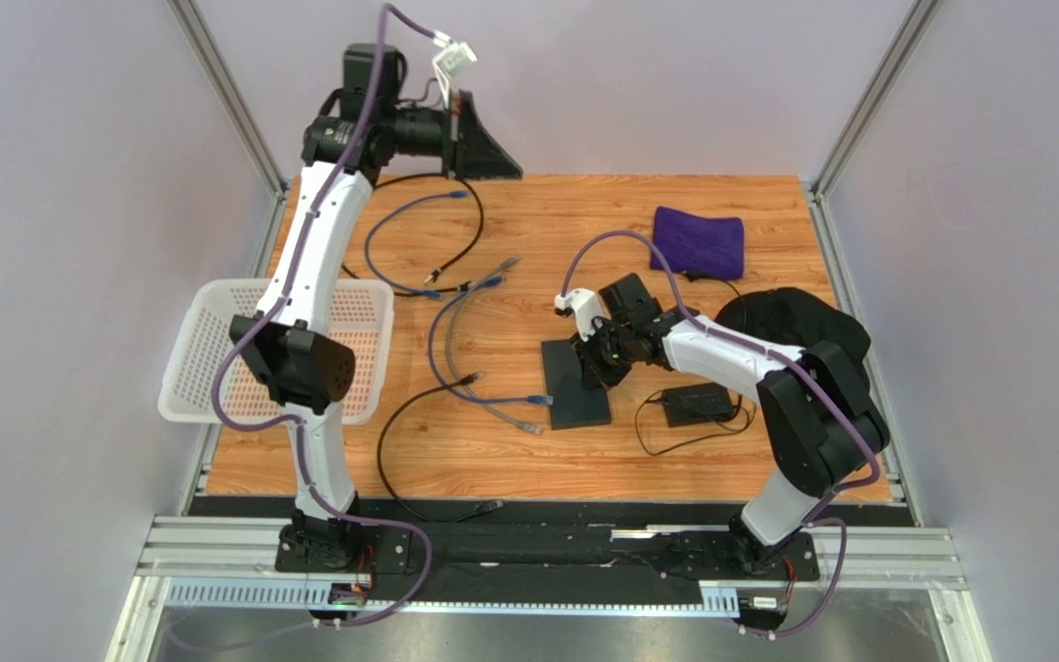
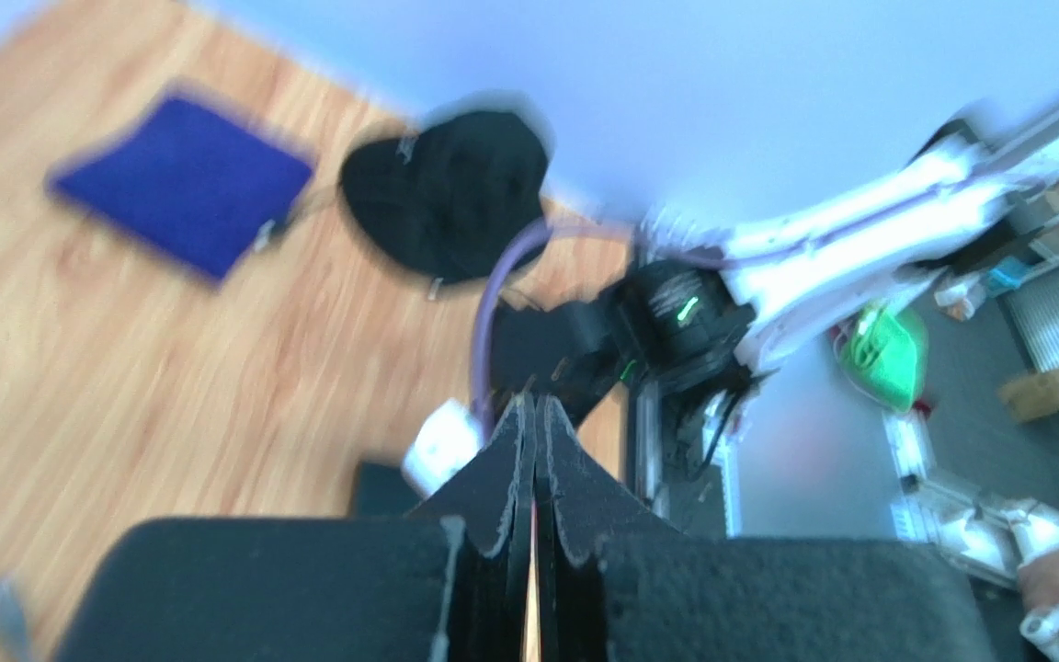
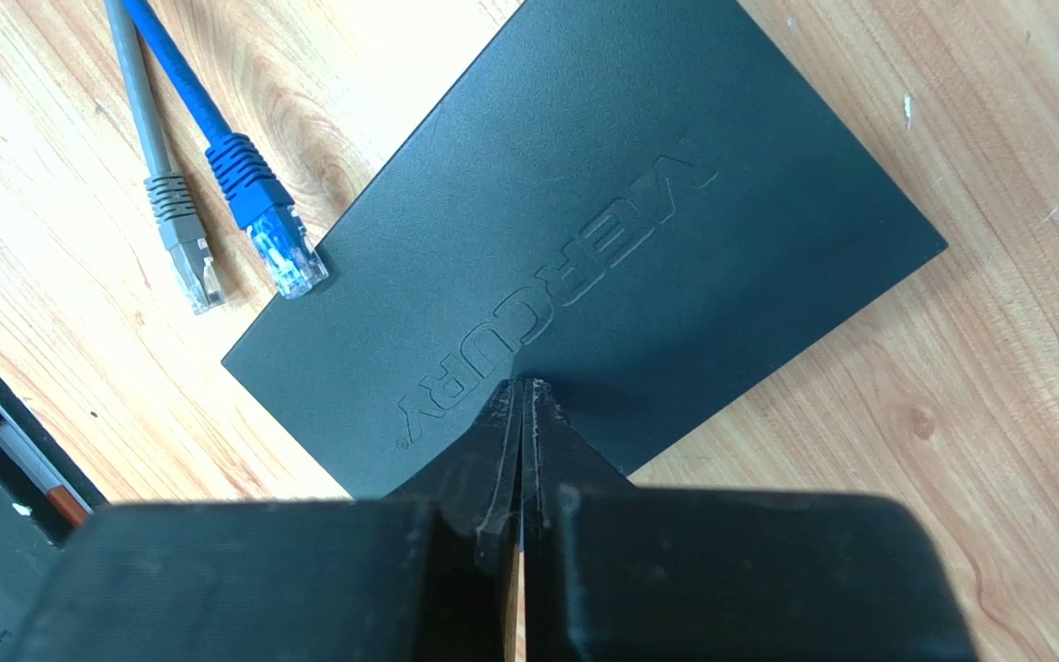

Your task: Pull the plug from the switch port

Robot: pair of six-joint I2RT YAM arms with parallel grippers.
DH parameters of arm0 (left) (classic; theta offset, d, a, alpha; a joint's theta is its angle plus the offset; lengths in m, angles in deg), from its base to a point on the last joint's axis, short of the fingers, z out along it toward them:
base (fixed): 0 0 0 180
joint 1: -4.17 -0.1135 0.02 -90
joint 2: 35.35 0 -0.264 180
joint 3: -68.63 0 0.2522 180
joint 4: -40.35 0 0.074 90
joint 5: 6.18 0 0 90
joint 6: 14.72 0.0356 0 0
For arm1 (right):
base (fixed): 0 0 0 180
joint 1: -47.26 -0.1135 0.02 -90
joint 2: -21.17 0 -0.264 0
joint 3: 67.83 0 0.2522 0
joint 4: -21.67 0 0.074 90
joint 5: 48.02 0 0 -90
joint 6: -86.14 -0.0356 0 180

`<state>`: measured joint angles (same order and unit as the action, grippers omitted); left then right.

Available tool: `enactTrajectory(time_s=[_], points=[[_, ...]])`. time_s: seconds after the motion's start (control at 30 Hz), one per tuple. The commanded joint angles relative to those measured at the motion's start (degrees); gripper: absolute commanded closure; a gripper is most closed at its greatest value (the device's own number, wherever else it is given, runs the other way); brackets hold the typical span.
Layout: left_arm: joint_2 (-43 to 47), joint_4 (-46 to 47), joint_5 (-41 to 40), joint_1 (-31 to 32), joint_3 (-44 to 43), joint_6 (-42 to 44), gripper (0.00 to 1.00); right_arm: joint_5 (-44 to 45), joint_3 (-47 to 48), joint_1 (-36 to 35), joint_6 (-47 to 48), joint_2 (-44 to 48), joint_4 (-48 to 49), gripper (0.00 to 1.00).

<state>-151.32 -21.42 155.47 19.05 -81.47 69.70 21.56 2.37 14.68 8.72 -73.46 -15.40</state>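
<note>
The switch (image 3: 604, 235) is a flat black box with raised lettering, lying on the wood (image 1: 574, 386). My right gripper (image 3: 524, 393) is shut, its tips together over the switch's top face near one edge (image 1: 593, 362). A blue plug (image 3: 273, 248) and a grey plug (image 3: 190, 269) lie loose on the wood beside the switch's edge; the blue tip is right at that edge. The sockets are hidden. My left gripper (image 1: 491, 149) is raised high at the back left, shut and empty (image 2: 535, 414); its view is blurred.
Several network cables (image 1: 445, 345) snake across the left half of the table. A white basket (image 1: 218, 352) overhangs the left edge. A purple cloth (image 1: 698, 242) and a black cloth (image 1: 784, 320) lie at the right. A small power brick (image 1: 698, 404) sits right of the switch.
</note>
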Motion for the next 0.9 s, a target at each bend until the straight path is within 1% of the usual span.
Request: enactTrajectory(time_s=[0.0,0.03,0.1,0.13,0.17,0.2,0.23,0.27,0.3,0.33,0.37,0.4,0.43,0.47,0.5,0.53,0.6,0.63,0.67,0.87], points=[[1.09,39.1,9.02,-1.69,4.32,-36.75,1.0,3.11,-0.02,-0.47,2.27,-1.96,-3.14,1.0],[0.04,38.78,9.37,-2.13,4.67,-36.6,0.98,3.2,-0.11,-0.47,2.54,-1.79,-3.14,1.0],[-0.06,24.61,6.93,-3.88,6.16,-24.79,0.89,3.99,-0.46,-0.47,3.5,-0.82,-3.06,1.0],[0.12,16.45,4.39,-4.24,6.34,-16.91,0.82,4.25,-0.89,-0.47,3.77,-0.38,-3.06,1.0],[0.38,-1.64,-4.86,-4.33,5.99,2.84,0.77,4.69,-1.59,-0.47,4.12,0.49,-2.88,1.0],[1.69,-7.74,-10.43,-3.2,6.86,11.56,0.72,4.87,-2.21,-0.47,4.47,0.93,-2.97,1.0],[2.75,-13.11,-15.79,-2.31,8.87,17.91,0.66,4.96,-2.74,-0.56,4.56,1.29,-2.88,1.0],[4.24,-13.42,-21.94,-1.7,16.03,26.24,0.63,5.3,-3.61,-0.47,4.56,1.81,-2.53,1.0],[7.65,-12.73,-23.65,-1.17,20.36,28.59,0.61,5.48,-3.97,-0.38,4.39,2.34,-2.44,1.0],[9.51,-8.55,-24.63,-1.16,25.1,29.13,0.57,5.57,-4.15,-0.38,4.04,2.61,-2.35,1.0],[11.18,-6.59,-24.9,-1.16,33.59,30.71,0.55,5.75,-4.15,-0.29,4.03,2.61,-2.27,1.0],[14.24,-5.09,-24.99,-0.99,37.33,32.03,0.53,5.75,-3.98,-0.21,3.95,2.61,-2.27,1.0],[15.4,-2.55,-25.68,-0.12,40.67,34.56,0.52,5.75,-3.71,0.06,3.94,2.52,-2.44,1.0],[16.55,-1.48,-27.0,0.5,46.36,35.63,0.52,5.49,-3.54,0.06,3.94,2.43,-2.7,1.0],[18.47,-0.26,-27.44,1.12,49.12,36.69,0.51,5.48,-3.27,0.23,3.77,2.17,-2.71,1.0],[19.45,2.19,-28.67,2.78,53.84,38.44,0.5,5.31,-3.18,0.5,3.16,2.08,-2.79,1.0],[21.99,5.37,-30.43,4.54,58.35,39.94,0.49,4.61,-3.1,1.2,2.19,1.99,-2.79,1.0],[22.53,7.91,-31.92,6.73,61.94,41.6,0.49,4.43,-3.1,1.81,1.4,1.82,-2.79,1.0],[22.8,8.89,-32.71,7.79,63.46,41.97,0.48,4.08,-3.18,1.9,1.22,1.73,-2.71,1.0],[21.75,14.25,-36.59,15.08,68.74,42.23,0.48,3.9,-2.92,2.43,1.31,1.64,-2.71,1.0]])
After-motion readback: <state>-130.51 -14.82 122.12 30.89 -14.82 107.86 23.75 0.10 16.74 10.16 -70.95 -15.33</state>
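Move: The blue plug at the switch's left edge lies far beneath the empty left hand, about 38 cm down, 12 cm back and roughly 1 cm to its right. At table height too, the grey plug is some 15 cm back and level sideways, the loose black plug 9 cm back and 8 cm left, the switch 10 cm back and 6 cm right. From the right hand, the switch's middle is about 1 cm ahead, 1 cm left and 1 cm below; the blue plug is 1 cm back, 6 cm left, 2 cm below. Let the left gripper finish its swing a few centimetres up and forward, then bring it down about 30 cm net and back some 11 cm towards the blue plug, opening the shut fingers to half and tipping them about 40 degrees from pointing right to slanting down. Keep the right hand's closed fingertips resting on the switch's lid, easing them about 2 cm to the right. ##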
